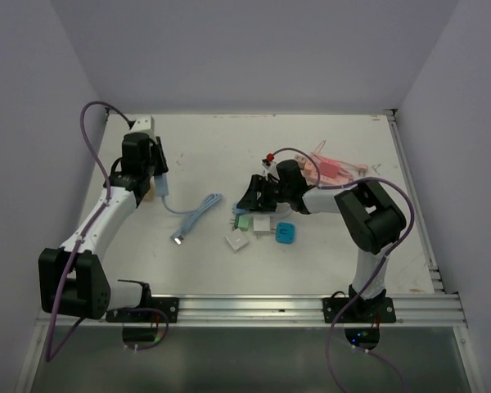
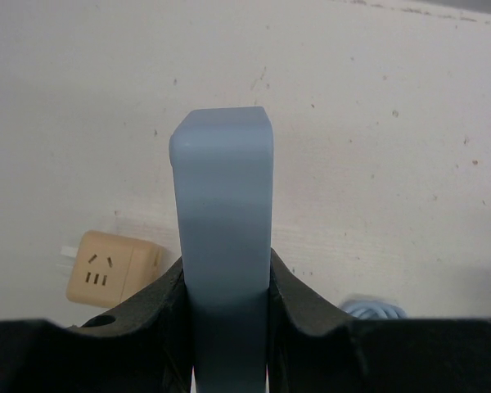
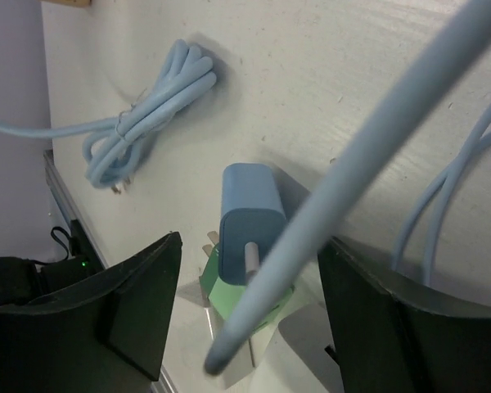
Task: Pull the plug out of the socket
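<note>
My left gripper is shut on a long grey-blue plug, which stands up between the jaws. A beige socket cube lies on the table to its lower left, apart from the plug. My right gripper is open. Between its fingers a blue plug lies beside a green socket cube, its cable end facing the camera. A pale blue cable crosses diagonally close to the right wrist camera.
A coiled pale blue cable lies mid-table. White adapters and a blue cube sit by the green socket. Pink items lie behind the right arm. A metal rail runs along the near edge.
</note>
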You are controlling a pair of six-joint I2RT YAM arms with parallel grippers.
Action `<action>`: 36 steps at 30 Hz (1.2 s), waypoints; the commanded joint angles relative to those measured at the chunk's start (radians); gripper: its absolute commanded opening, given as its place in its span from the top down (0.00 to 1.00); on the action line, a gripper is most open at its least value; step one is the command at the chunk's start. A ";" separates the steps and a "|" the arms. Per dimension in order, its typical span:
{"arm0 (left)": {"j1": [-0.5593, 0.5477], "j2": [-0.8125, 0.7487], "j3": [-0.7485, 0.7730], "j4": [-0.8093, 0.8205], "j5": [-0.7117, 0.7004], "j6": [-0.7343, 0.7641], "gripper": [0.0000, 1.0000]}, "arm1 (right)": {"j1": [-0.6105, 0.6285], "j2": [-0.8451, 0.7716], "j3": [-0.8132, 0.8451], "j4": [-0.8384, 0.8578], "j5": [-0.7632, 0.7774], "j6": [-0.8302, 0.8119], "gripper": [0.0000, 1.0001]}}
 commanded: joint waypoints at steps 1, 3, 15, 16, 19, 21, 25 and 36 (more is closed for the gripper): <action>0.002 0.048 0.137 0.051 -0.115 0.036 1.00 | 0.001 -0.089 0.008 -0.068 -0.010 -0.051 0.28; 0.003 0.107 0.211 0.043 -0.137 0.044 1.00 | 0.001 -0.115 0.003 -0.106 -0.001 -0.078 0.22; 0.031 0.411 0.599 0.022 -0.302 0.088 1.00 | 0.001 -0.405 -0.124 -0.144 0.071 -0.205 0.06; 0.034 0.425 0.617 0.020 -0.318 0.087 1.00 | 0.001 -0.420 -0.134 -0.134 0.077 -0.222 0.01; 0.049 0.471 0.665 0.042 -0.347 0.081 1.00 | 0.003 -0.452 -0.167 -0.084 0.092 -0.235 0.01; 0.059 0.499 0.685 0.060 -0.355 0.077 1.00 | 0.001 -0.457 -0.187 -0.041 0.088 -0.230 0.01; 0.065 0.560 0.716 0.074 -0.332 0.119 1.00 | 0.001 -0.445 -0.198 -0.013 0.082 -0.227 0.01; 0.074 0.718 0.659 0.008 -0.206 0.194 0.88 | 0.001 -0.445 -0.213 0.018 0.089 -0.236 0.01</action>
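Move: My left hand grips the blue power strip; the bare far-left tabletop I carry it to starts about 18 cm ahead, 8 cm left and 17 cm down. The tan block lies below, roughly 5 cm left and 1 cm back; the cord bundle 12 cm right and 10 cm back. Just off my opened right fingers, the blue plug sits about 2 cm left, 1 cm back and 2 cm down, the green plug 5 cm back and 1 cm left, the white block 6 cm back and 5 cm right. Keeping its grip on the strip, my left hand swings forward about 16 cm and some 7 cm left, away from the tan block towards the far-left corner, arching up 6 cm, then sinking to just under its starting height as it rolls its left side up. My right hand backs off the blue plug, up about 8 cm and slightly back and right, fingers spreading fully, then waits. ##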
